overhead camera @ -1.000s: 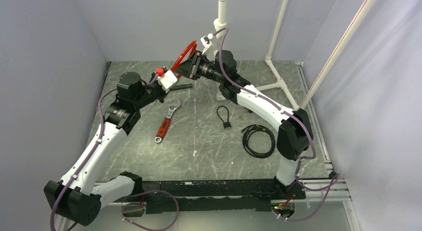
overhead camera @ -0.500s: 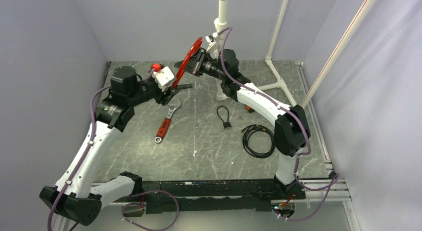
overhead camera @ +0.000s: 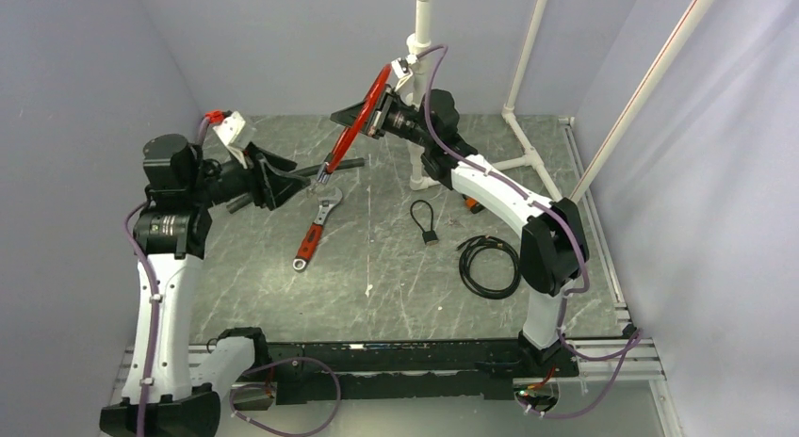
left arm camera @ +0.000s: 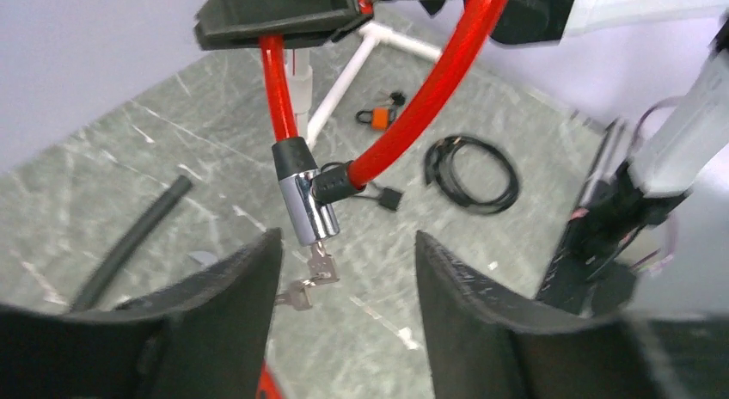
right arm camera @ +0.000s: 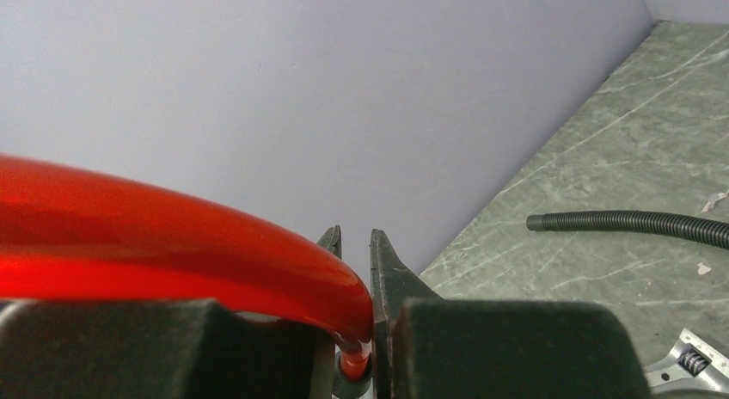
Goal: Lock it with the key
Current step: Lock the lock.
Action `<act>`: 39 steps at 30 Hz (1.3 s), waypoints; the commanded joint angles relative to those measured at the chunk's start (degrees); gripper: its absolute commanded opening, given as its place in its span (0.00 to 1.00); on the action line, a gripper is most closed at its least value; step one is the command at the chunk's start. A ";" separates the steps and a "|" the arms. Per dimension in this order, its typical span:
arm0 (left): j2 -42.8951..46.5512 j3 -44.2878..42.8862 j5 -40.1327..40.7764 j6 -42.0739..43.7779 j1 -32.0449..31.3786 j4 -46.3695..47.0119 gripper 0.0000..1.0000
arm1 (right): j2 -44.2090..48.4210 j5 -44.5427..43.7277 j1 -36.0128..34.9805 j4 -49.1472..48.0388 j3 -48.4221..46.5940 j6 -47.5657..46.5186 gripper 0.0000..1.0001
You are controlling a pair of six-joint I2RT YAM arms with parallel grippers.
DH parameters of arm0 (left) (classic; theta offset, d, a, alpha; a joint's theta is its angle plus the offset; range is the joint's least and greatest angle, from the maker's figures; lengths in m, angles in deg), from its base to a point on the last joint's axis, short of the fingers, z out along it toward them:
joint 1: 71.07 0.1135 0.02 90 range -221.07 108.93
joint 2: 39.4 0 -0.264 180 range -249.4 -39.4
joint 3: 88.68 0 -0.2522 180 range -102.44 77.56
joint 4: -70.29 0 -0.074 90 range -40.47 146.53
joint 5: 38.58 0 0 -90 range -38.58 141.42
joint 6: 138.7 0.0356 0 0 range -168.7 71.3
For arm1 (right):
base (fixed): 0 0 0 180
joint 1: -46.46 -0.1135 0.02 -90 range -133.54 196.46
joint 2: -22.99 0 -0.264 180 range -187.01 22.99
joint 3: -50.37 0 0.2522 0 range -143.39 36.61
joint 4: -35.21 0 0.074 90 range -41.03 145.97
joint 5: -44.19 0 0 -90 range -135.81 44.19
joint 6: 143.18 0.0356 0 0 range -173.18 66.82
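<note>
My right gripper [overhead camera: 366,112] is shut on a red cable lock [overhead camera: 353,126] and holds it up over the far part of the table; in the right wrist view the red cable [right arm camera: 172,236] is pinched between the jaws of the right gripper [right arm camera: 354,236]. The lock's chrome cylinder [left arm camera: 303,201] hangs down with the silver key [left arm camera: 322,263] stuck in its lower end. A second key [left arm camera: 294,296] dangles from it on a ring. My left gripper [left arm camera: 346,244] is open just short of the key, touching nothing. From above, the left gripper [overhead camera: 300,178] sits left of the lock.
On the table lie a red-handled wrench [overhead camera: 316,232], a small black block on a thin cord loop [overhead camera: 426,220], a coiled black cable [overhead camera: 490,266], an orange padlock [left arm camera: 378,117] and a black corrugated hose [right arm camera: 627,223]. A white pipe frame [overhead camera: 419,79] stands at the back.
My left gripper has opened and drawn back to the left, away from the lock's cylinder. The right gripper has tilted the red cable lock and lifted it slightly.
</note>
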 commanded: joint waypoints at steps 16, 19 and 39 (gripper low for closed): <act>2.43 7.94 -2.44 3.31 -1.29 2.26 0.54 | 10.20 -5.73 2.65 -2.92 3.07 -0.29 0.00; 1.48 7.68 -0.15 3.90 -4.20 1.64 0.55 | 9.79 -5.31 2.43 -3.13 2.91 -0.50 0.00; 0.96 7.18 7.14 -7.37 -6.01 0.38 0.00 | 5.68 -4.24 0.31 -5.50 -0.83 0.27 0.00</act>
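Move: Below and ahead of the left hand, the key sticks out of the red cable lock's hanging cylinder, about 5 cm forward, 4 cm right and 8 cm down. The wrench lies on the table roughly 12 cm ahead of this hand, about level sideways, and the black hose some 24 cm ahead and 5 cm left, both about 35 cm below it. From the right hand, the key is about 8 cm back, 4 cm left and 12 cm lower. Sinking about 7 cm to the key with half-open fingers, the left hand sways slightly left, then about 3 cm right, and finally noses forward. Its wrist tips some 10 degrees further down as the fingers shut and pinch the key. The right hand keeps its grip on the red cable, easing about 2 cm back and right early on, then practically holding. ##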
